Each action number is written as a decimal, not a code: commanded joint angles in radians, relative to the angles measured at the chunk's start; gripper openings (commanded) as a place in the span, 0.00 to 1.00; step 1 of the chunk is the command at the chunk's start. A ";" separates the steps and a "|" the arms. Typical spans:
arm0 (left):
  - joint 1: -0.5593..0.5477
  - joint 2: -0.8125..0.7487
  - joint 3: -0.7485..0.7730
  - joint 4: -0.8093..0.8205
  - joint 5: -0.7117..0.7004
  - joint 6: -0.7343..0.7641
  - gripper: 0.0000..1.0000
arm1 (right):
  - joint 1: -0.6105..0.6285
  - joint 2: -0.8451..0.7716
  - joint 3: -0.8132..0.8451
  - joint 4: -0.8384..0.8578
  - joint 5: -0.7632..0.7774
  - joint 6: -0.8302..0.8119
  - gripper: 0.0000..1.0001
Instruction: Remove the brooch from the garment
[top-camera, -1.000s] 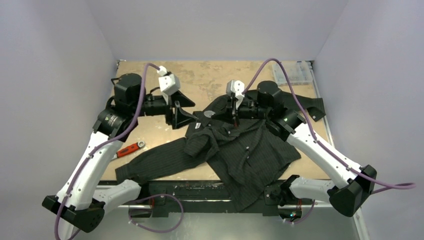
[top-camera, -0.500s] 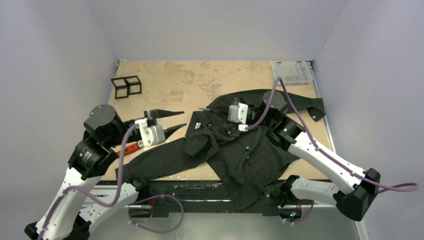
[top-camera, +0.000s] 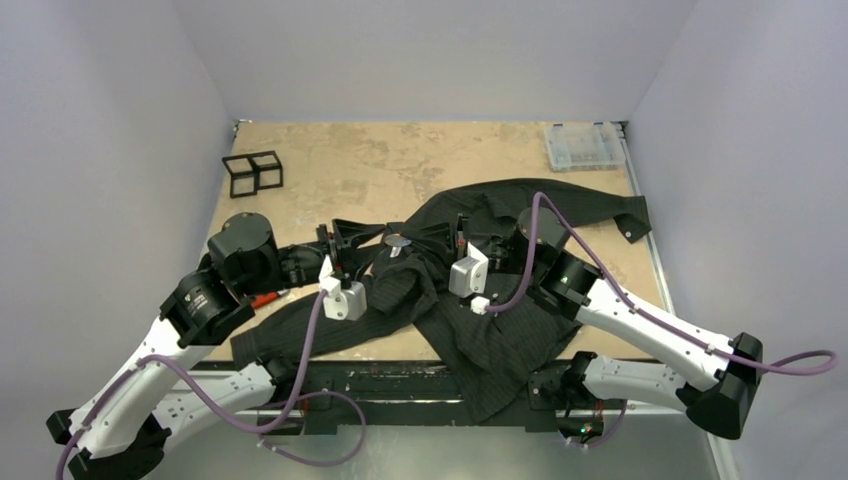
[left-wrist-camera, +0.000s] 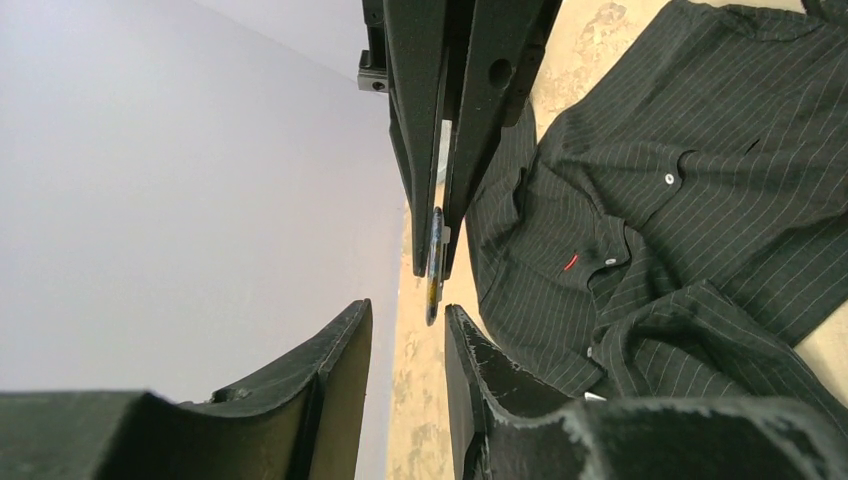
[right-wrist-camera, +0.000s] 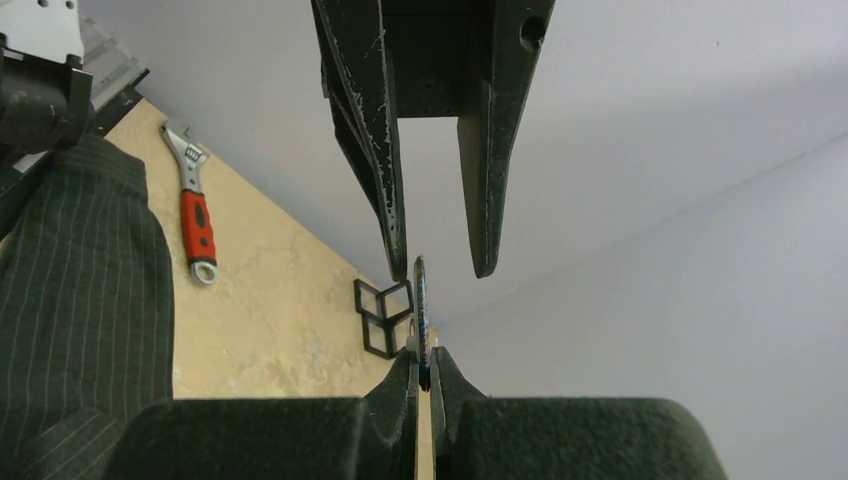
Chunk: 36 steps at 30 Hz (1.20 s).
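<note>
The garment (top-camera: 500, 310) is a black pinstriped shirt lying crumpled across the table, also seen in the left wrist view (left-wrist-camera: 700, 150) and the right wrist view (right-wrist-camera: 80, 260). The brooch (top-camera: 398, 241) is a thin disc held clear of the cloth, edge-on in both wrist views (right-wrist-camera: 421, 310) (left-wrist-camera: 434, 270). My right gripper (right-wrist-camera: 422, 362) is shut on its lower edge. My left gripper (left-wrist-camera: 405, 322) faces it tip to tip. Its jaws are open with a narrow gap, and they straddle the brooch's free edge without pressing on it.
A red-handled wrench (right-wrist-camera: 195, 215) lies on the table left of the shirt, mostly hidden under my left arm in the top view. A black wire cube frame (top-camera: 253, 173) stands at the back left. A clear plastic box (top-camera: 585, 146) sits at the back right.
My left gripper has turned nearly in place, and its jaws have narrowed. The right gripper has carried the brooch slightly leftward, over the collar.
</note>
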 joint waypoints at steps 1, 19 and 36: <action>-0.006 0.001 -0.002 0.024 0.019 0.050 0.31 | 0.015 0.003 0.016 0.056 0.054 -0.017 0.00; -0.006 0.002 -0.007 0.003 0.067 0.037 0.07 | 0.036 0.046 0.045 0.048 0.086 0.019 0.00; -0.007 0.020 -0.006 -0.013 0.024 0.031 0.06 | 0.036 0.045 0.039 0.049 0.087 0.023 0.00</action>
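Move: The brooch, free of the garment, is already held by the right hand, its middle about 2 cm left of that hand point and level. From the left hand it is about 4 cm to the right, straight ahead 0, same height; the left fingers stand around its near edge, about 6 cm left of the right hand. Some 37 cm beneath the left hand lies the collar label, about 11 cm ahead and 2 right, and a cloth fold, 4 ahead, 2 right, 35 below. The left hand closes its part-open fingers around the near edge of the brooch and pinches it in the air, sinking only about 1 cm and barely turning as it does. Meanwhile the right hand, its shut fingers keeping their hold on the opposite edge, feeds the brooch in between the left fingertips, going left, forward and down by about 1 cm each way, then stays put. ##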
